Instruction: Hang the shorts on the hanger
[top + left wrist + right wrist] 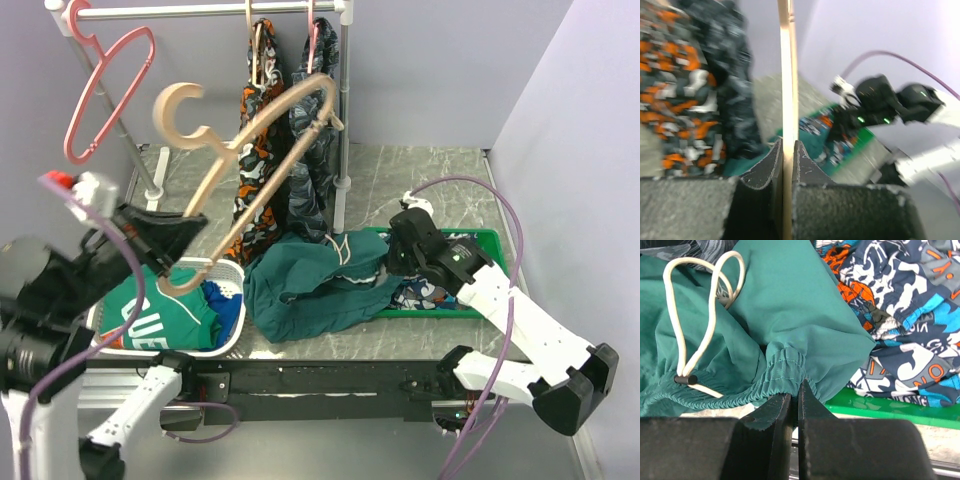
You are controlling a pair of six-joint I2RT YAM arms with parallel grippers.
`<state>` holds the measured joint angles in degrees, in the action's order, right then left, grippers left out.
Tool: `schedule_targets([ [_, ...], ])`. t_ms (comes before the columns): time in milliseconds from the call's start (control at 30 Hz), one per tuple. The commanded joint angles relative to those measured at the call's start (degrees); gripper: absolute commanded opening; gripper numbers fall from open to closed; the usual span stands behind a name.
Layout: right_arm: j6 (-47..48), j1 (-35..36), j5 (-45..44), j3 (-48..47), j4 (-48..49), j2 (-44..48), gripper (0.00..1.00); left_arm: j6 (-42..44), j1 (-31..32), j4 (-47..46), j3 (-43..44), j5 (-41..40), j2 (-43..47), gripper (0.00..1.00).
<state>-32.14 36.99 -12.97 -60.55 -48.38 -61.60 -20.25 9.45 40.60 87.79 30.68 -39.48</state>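
The tan hanger [222, 150] hangs in the air at the left, tilted, with its hook up. My left gripper [180, 250] is shut on its lower end. In the left wrist view the hanger's bar [786, 75] runs straight up from between my closed left gripper [787, 150]. The dark teal shorts [305, 285] lie crumpled on the table in the middle, partly over the tray's left end. My right gripper [388, 265] is at their right edge. In the right wrist view, that gripper [795, 390] is shut on the elastic waistband of the shorts [790, 305], next to the white drawstring [690, 340].
A pink hanger [105, 90] and camouflage shorts [265, 150] hang from the rack, whose pole [343, 130] stands behind the teal shorts. A white basket [228, 268] holds a bright green garment [165, 320]. A green tray [470, 234] holds patterned clothing [430, 295].
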Motion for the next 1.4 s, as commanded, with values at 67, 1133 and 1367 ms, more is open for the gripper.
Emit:
schedule_targets([
  [67,-4.8,0.3,-3.6,2.3,3.6,2.7,0.05,3.4,14.1,0.5,2.6,-7.2,-6.8,0.01],
  [1133,-2.2,-5.1,-3.2,-1.8,5.3,-8.8,0.0,5.9,46.2,19.7,-8.8,-21.5,-6.6,0.01],
  [1367,-1.4,-5.2,-2.6,-3.7,3.7,-8.8,0.0,6.9,46.3,19.1,-10.8,-23.8,-8.0,0.01],
])
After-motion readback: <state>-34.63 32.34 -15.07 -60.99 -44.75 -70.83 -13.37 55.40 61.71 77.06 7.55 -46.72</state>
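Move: From the left hand, still high with the beige hanger in its fingers, the green shorts' waistband lies about 8 cm ahead, 24 cm to the right and some 33 cm below. The white basket is roughly 19 cm left, 5 cm ahead, 45 cm down; the orange camo shorts hang about 28 cm ahead and 5 cm right, around 15 cm lower. The right hand has the waistband's middle about 10 cm left, 2 cm back and 3 cm below, and the green tray about 12 cm right, level fore and aft, 12 cm below. Down and rightward, the left hand swings the held hanger towards the green shorts' waistband, then keeps sinking while drawing back and slightly left, ending some 18 cm lower. Its fingers tip down nearly 40 degrees and turn clockwise, laying the hanger out towards the right gripper. The right hand keeps its pinch on the waistband, easing about 3.5 cm forward and sinking slightly before a small rise. ##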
